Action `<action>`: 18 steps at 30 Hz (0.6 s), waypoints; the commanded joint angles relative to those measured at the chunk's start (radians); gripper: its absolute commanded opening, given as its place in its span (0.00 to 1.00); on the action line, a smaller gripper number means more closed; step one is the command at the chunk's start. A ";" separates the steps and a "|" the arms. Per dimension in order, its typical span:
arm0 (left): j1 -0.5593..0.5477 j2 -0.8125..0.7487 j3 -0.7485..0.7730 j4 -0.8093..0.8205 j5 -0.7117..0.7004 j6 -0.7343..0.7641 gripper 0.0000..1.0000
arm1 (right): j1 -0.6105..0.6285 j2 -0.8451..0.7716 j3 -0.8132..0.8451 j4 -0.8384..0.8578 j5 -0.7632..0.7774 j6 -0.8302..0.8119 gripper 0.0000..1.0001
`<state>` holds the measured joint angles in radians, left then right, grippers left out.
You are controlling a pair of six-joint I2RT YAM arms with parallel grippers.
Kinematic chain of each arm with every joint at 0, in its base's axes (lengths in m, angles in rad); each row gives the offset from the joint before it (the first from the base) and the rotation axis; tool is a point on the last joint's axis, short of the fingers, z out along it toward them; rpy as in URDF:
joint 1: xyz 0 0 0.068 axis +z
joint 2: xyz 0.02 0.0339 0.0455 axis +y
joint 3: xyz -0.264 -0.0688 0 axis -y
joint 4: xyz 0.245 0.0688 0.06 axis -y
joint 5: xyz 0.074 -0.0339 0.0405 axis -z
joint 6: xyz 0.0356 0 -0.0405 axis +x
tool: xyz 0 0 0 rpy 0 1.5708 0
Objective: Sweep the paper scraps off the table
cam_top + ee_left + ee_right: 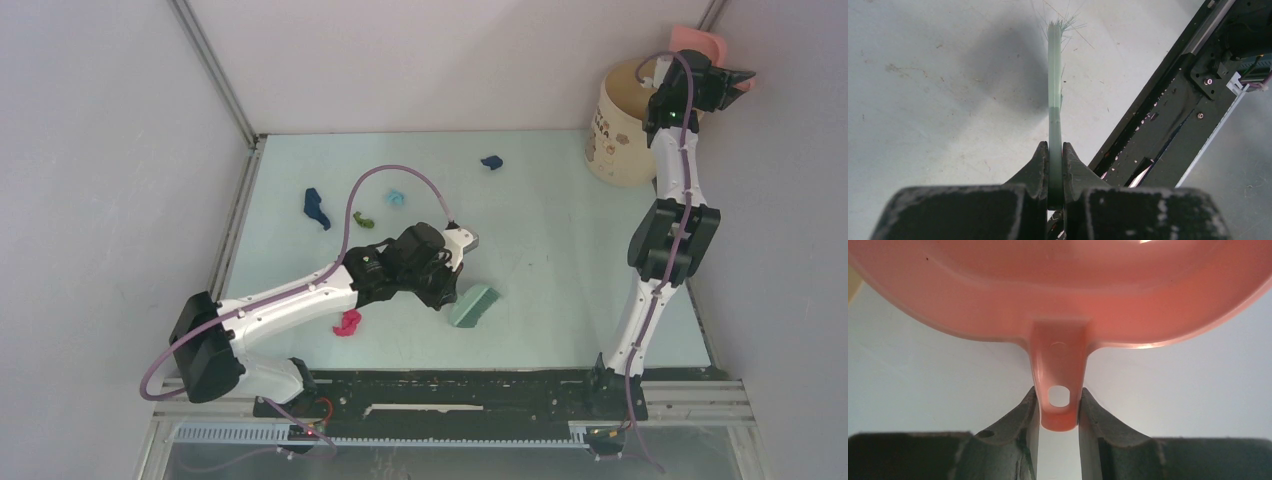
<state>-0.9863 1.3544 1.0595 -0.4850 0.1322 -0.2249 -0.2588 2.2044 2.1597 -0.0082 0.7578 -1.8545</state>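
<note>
Several paper scraps lie on the pale green table (560, 240): two dark blue (317, 207) (491, 162), a green one (365, 221), a teal one (396, 198) and a magenta one (348, 322) near the left arm. My left gripper (445, 290) (1055, 147) is shut on the green hand brush (474, 305) (1054, 90), low over the table's middle. My right gripper (730, 80) (1059, 397) is raised at the back right, shut on the handle of the pink dustpan (700, 42) (1058, 285), above the cream bucket (620, 130).
Grey walls close in the table at the left, back and right. A black rail (450, 385) (1173, 110) runs along the near edge, close to the brush in the left wrist view.
</note>
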 commanded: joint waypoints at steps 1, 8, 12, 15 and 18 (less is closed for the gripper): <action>-0.008 -0.001 0.043 -0.001 -0.009 0.026 0.08 | -0.018 -0.092 0.022 0.041 0.010 -0.019 0.00; -0.008 -0.005 0.043 -0.007 -0.019 0.024 0.08 | -0.015 -0.188 0.058 -0.403 -0.125 0.352 0.00; -0.008 0.001 0.052 -0.007 -0.026 0.017 0.08 | -0.006 -0.284 0.060 -0.661 -0.305 0.519 0.00; -0.008 0.004 0.051 -0.002 -0.056 0.001 0.08 | 0.000 -0.345 0.057 -0.798 -0.402 0.618 0.00; -0.008 0.010 0.060 0.002 -0.081 -0.008 0.08 | 0.001 -0.399 0.043 -0.915 -0.486 0.702 0.00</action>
<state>-0.9863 1.3579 1.0706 -0.4919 0.1001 -0.2276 -0.2646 1.9209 2.1715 -0.7048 0.4294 -1.3457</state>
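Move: Off the bin's right side, the right hand already holds the dustpan by its handle, fingers pointing right and forward. The bin's middle lies roughly 15 cm to this hand's left, level with it in reach and some 24 cm lower. The navy scrap on the table is about 55 cm left, also level in reach and some 38 cm down. From the left hand, the bin stands about 37 cm ahead and 55 cm right, near hand height. Swinging the dustpan back across the bin's mouth, the right hand draws back about 6 cm and left some 5 cm, starting slowly and then speeding up, its height ending almost unchanged. The wrist rolls so that the right-pointing fingers tip down by some 30 degrees and turn slightly counter-clockwise; they keep their pinch on the handle. ##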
